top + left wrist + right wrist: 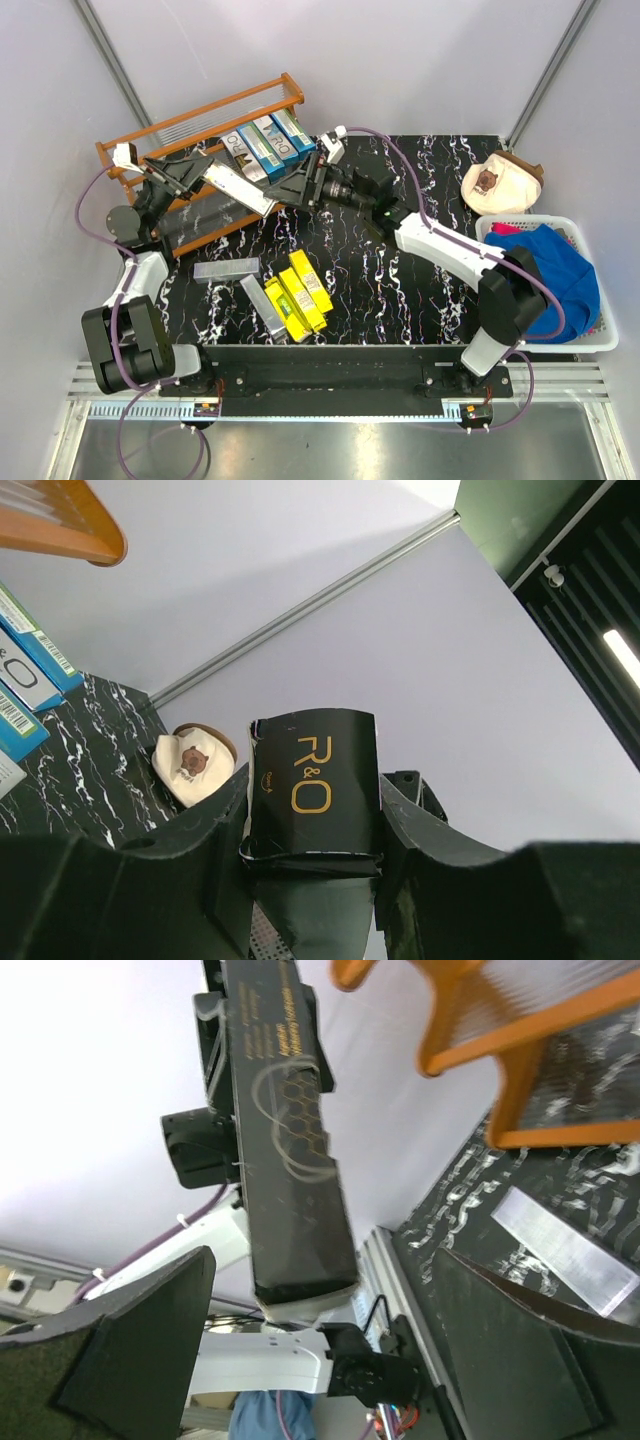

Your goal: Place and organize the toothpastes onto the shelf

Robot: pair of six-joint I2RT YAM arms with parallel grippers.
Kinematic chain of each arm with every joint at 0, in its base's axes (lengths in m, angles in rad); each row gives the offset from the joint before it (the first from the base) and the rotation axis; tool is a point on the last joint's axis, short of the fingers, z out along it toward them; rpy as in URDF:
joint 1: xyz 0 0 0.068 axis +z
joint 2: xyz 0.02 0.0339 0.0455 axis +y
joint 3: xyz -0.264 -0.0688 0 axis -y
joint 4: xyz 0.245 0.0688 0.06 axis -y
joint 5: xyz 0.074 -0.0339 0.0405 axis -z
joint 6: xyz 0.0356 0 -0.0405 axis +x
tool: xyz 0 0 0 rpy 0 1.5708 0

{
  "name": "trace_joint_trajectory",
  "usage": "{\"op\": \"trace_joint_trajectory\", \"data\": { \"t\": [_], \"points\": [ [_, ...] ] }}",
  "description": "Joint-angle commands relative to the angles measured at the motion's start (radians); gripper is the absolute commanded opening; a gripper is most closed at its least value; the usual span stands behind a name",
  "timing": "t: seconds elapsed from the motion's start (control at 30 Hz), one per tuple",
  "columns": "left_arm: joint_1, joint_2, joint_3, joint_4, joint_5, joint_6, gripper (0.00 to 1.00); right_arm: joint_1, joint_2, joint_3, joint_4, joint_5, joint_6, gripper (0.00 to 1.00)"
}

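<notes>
My left gripper (203, 173) (315, 815) is shut on one end of a black toothpaste carton (320, 775) with gold lettering, held in the air in front of the orange-brown shelf (190, 128). The carton (240, 187) (285, 1140) runs right toward my right gripper (291, 190) (335, 1360). That gripper is open, its fingers (140, 1350) standing wide on either side of the carton's free end without touching it. Four blue and white toothpastes (265, 142) lie on the shelf's upper tier. Three yellow ones (298, 290) and two silver ones (227, 268) lie on the table.
A white basket (600, 335) holding blue cloth stands at the right edge. A cream cap (500, 183) (190, 765) lies at the back right. The black marbled mat (400, 300) covers the table.
</notes>
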Motion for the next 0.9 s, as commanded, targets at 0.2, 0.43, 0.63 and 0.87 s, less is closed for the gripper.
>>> {"op": "trace_joint_trajectory", "data": {
  "t": [0.2, 0.43, 0.63, 0.87],
  "points": [
    [0.005, -0.050, -0.003, 0.010, -0.005, 0.036, 0.27, 0.033, 0.094, 0.119, 0.178, -0.117, 0.109, 0.79],
    [0.005, -0.036, -0.012, 0.021, -0.031, 0.026, 0.27, 0.045, 0.055, 0.086, 0.194, -0.137, 0.081, 0.76],
    [0.005, -0.041, -0.015, 0.013, -0.040, 0.035, 0.27, 0.045, 0.066, 0.081, 0.212, -0.154, 0.100, 0.56],
    [0.006, -0.045, -0.012, -0.013, -0.045, 0.053, 0.40, 0.045, 0.066, 0.076, 0.217, -0.160, 0.106, 0.36]
  ]
}}
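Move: My left hand already holds the toothpaste box by its far-left end. The box's middle is about 9 cm to the left of my open right hand, a centimetre ahead and about level, its free end nearly at my right fingertips. From the right hand, the shelved boxes are some 15 cm ahead, 7 cm left, lower; the yellow boxes 13 cm back, far below. From my left hand, the toothpaste box's middle is about 8 cm right, 4 cm back, slightly lower. I slide my right hand about 3 cm left and 1 to 2 cm back, rising a centimetre, so its open fingers pass around the free end of the toothpaste box, turning some 8 degrees counter-clockwise. Then I hold it there and close the fingers until they pinch that end, while my left hand stays put and keeps its grip. ##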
